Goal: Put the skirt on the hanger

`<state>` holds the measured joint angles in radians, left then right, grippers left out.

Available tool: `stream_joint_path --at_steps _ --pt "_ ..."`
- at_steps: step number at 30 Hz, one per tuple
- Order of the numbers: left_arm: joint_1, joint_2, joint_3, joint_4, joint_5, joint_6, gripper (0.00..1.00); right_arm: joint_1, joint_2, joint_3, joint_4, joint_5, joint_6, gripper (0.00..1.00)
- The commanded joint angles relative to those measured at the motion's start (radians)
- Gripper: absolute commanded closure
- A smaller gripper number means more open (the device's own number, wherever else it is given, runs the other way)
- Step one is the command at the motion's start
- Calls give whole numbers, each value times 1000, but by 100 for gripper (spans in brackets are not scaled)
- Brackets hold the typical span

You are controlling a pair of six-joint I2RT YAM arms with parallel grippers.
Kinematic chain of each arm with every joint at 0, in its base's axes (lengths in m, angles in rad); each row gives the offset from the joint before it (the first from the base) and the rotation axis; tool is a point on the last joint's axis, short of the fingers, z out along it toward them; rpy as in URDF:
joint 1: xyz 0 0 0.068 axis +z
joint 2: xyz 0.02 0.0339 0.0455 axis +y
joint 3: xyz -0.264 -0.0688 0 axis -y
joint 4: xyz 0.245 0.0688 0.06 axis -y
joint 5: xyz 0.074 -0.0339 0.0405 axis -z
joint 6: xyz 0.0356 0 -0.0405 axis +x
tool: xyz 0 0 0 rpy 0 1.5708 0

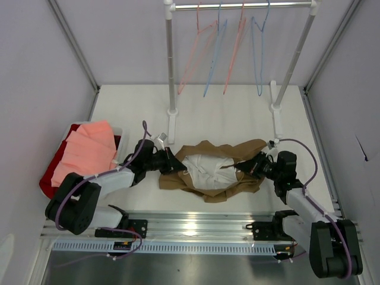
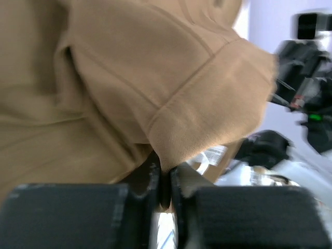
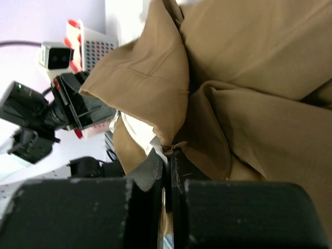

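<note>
The tan-brown skirt [image 1: 228,149] lies crumpled on the table between the two arms, its white lining [image 1: 208,169] turned up in the middle. My left gripper [image 1: 172,161] is at its left edge. In the left wrist view its fingertips [image 2: 165,174] stand almost together with a hem of the skirt [image 2: 129,78] pinched between them. My right gripper [image 1: 252,166] is at the right edge, shut [image 3: 170,153] on a fold of the skirt [image 3: 249,78]. The pale-pink hanger [image 1: 197,56] hangs on the rail at the back.
A clothes rack stands at the back on two white posts [image 1: 171,71] [image 1: 291,65], with another pink hanger [image 1: 236,53] and two blue hangers [image 1: 215,59] [image 1: 258,59]. A salmon-pink folded garment [image 1: 89,151] lies on a red cloth [image 1: 50,178] at the left. Walls close in both sides.
</note>
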<state>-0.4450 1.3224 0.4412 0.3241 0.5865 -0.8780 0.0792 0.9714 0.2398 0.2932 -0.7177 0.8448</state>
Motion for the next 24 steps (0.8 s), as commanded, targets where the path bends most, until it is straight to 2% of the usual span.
stream_joint_path --at_steps 1,5,8,9,14,24 --pt "-11 11 40 -121 -102 115 82 37 -34 -5 -14 73 -52 96" --pt "-27 9 62 -209 -158 155 70 68 -68 -5 -97 122 -76 88" --pt "-41 -5 86 -264 -189 181 61 74 -111 3 -166 147 -96 76" --pt "-44 -15 100 -279 -197 200 57 76 -121 7 -184 153 -111 69" --pt "-67 -61 168 -396 -223 249 49 76 -198 55 -319 193 -147 52" --pt "-73 -155 293 -603 -274 344 41 76 -215 165 -462 238 -171 39"
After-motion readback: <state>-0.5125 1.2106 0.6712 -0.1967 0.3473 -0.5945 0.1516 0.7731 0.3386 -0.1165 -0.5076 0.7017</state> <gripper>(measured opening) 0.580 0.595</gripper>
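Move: The brown skirt lies spread between the hands, a waist corner in each set of fingers. Its middle is about 11 cm to the right of the left hand, 1 cm back and 4 cm below; from the right hand it is roughly 10 cm left, 2 cm back, 5 cm below. Beyond it, the rack's left foot stands some 16 cm ahead and 5 cm left of the left hand, the rack's right foot about 17 cm ahead and 14 cm right of the right hand. The skirt's waist corners are let go on the table by both hands. The left carries its corner down, sinking about 3 cm and easing 2 cm left as the fingers open, then climbs some 5 cm with its fingers tipped about 20 degrees steeper. The right draws back and slightly right a centimetre or two, dips and comes up again, opening and tipping down a little. ##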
